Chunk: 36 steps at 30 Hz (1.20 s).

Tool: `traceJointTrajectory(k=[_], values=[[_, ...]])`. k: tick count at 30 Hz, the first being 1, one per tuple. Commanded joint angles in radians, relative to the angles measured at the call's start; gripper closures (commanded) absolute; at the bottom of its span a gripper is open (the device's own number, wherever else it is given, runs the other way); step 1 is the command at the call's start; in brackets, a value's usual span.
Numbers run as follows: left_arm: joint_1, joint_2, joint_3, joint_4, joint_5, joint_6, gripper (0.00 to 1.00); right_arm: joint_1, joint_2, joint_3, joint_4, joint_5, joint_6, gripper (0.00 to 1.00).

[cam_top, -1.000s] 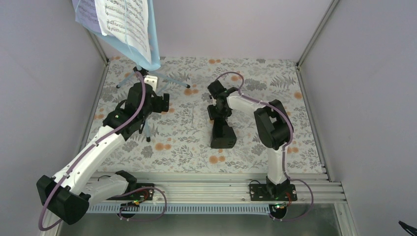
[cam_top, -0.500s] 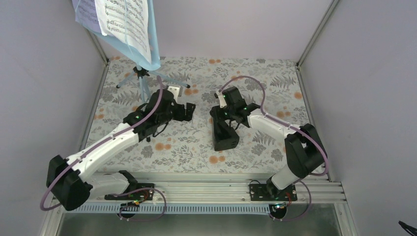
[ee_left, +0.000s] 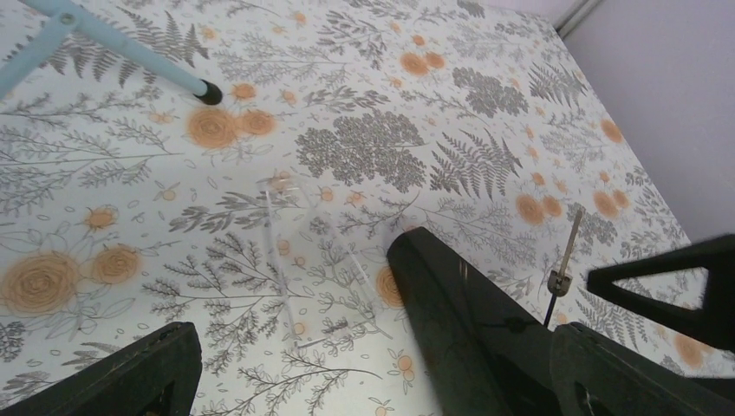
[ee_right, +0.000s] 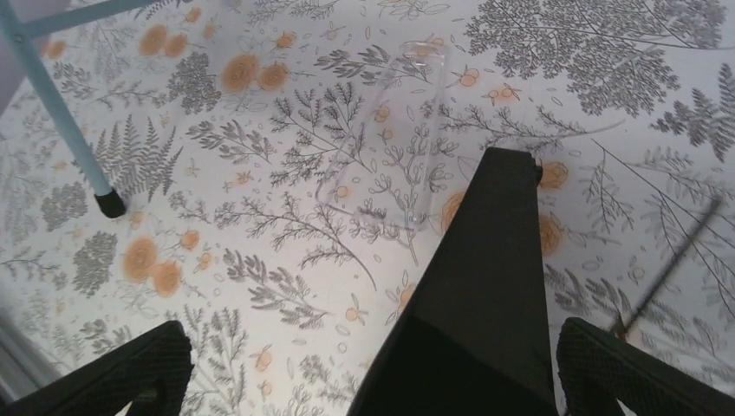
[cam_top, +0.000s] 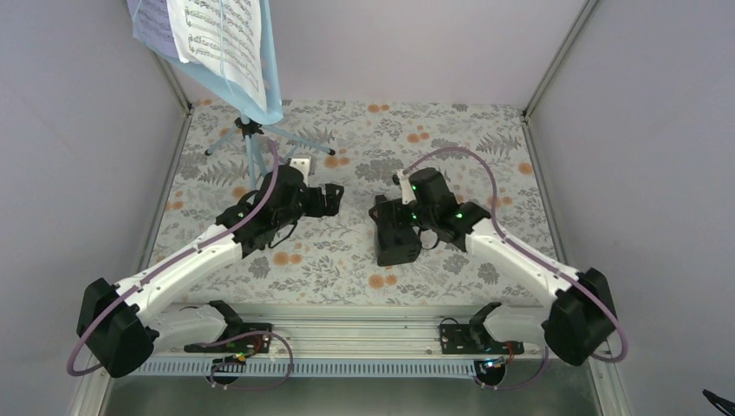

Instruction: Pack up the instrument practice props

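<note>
The light blue music stand (cam_top: 260,78) rises at the back left with white and lavender sheet-music pages (cam_top: 217,35) on it; its thin legs (cam_top: 251,143) spread over the floral cloth. The black pyramid-shaped metronome (cam_top: 399,243) sits mid-table. Its thin pendulum rod (ee_left: 563,260) shows beside it. My right gripper (cam_top: 381,212) hovers over the metronome, open, and the black body (ee_right: 485,286) fills the space between its fingers (ee_right: 641,364). My left gripper (cam_top: 332,195) is open left of the metronome (ee_left: 468,329), holding nothing.
A clear plastic cover (ee_left: 321,260) lies flat on the cloth between the two grippers, also seen as the clear cover (ee_right: 390,147) in the right wrist view. A stand leg's black foot (ee_right: 110,204) rests nearby. Grey walls enclose the table on three sides.
My left arm swung right from the stand's legs toward the metronome. My right arm rose on the metronome's right side and its gripper opened wide.
</note>
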Motion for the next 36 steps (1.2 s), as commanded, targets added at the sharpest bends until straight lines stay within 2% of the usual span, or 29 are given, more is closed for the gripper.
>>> traceJointTrajectory(k=[1,5,10,19,24,27,31,36], values=[[-0.003,-0.037,-0.016,-0.020,-0.054,-0.021,0.00,0.009,-0.076,-0.055,-0.126,0.056,0.087,0.00],[-0.003,-0.053,-0.027,-0.028,-0.061,-0.027,0.00,0.016,-0.086,-0.120,-0.171,0.059,0.147,0.00],[-0.003,-0.055,-0.038,-0.020,-0.035,-0.042,0.00,0.020,-0.101,-0.195,-0.129,-0.016,0.183,0.00],[-0.003,-0.035,-0.047,0.031,0.042,-0.047,0.00,0.048,-0.100,-0.210,-0.094,-0.024,0.180,0.00],[-0.003,0.036,-0.043,0.084,0.131,-0.056,0.00,0.065,-0.118,-0.251,0.004,-0.143,0.151,0.00],[-0.003,0.088,-0.050,0.157,0.215,-0.080,0.00,0.069,-0.124,-0.239,-0.027,-0.090,0.153,0.00],[-0.002,0.175,-0.041,0.251,0.320,-0.111,0.00,0.059,-0.210,-0.206,-0.010,-0.064,0.178,0.00],[-0.003,0.256,-0.029,0.292,0.371,-0.126,0.00,-0.059,-0.265,-0.208,0.049,-0.136,0.202,0.00]])
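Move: The black case lies under the right gripper, its middle about 3 cm back and 2 cm to the right of that hand and some 11 cm below it. From the left gripper the case is about 15 cm to the right, 7 cm back and 17 cm down. The clear box lies on the table about 4 cm to the left hand's right and 1 cm back, and the stand's nearest foot 12 cm ahead and 1 cm to its left. Bring the open right gripper down about 6 cm while drawing it back and to the right, tipping the fingers further down, to the case's wide near end. Slide it level some 2 cm left and a little back beside the case, then lift it again. Hold the left gripper nearly still, then sweep it right and down, about 6 cm each way, towards the case's narrow end, tilting down and turning clockwise, fingers wide open. ##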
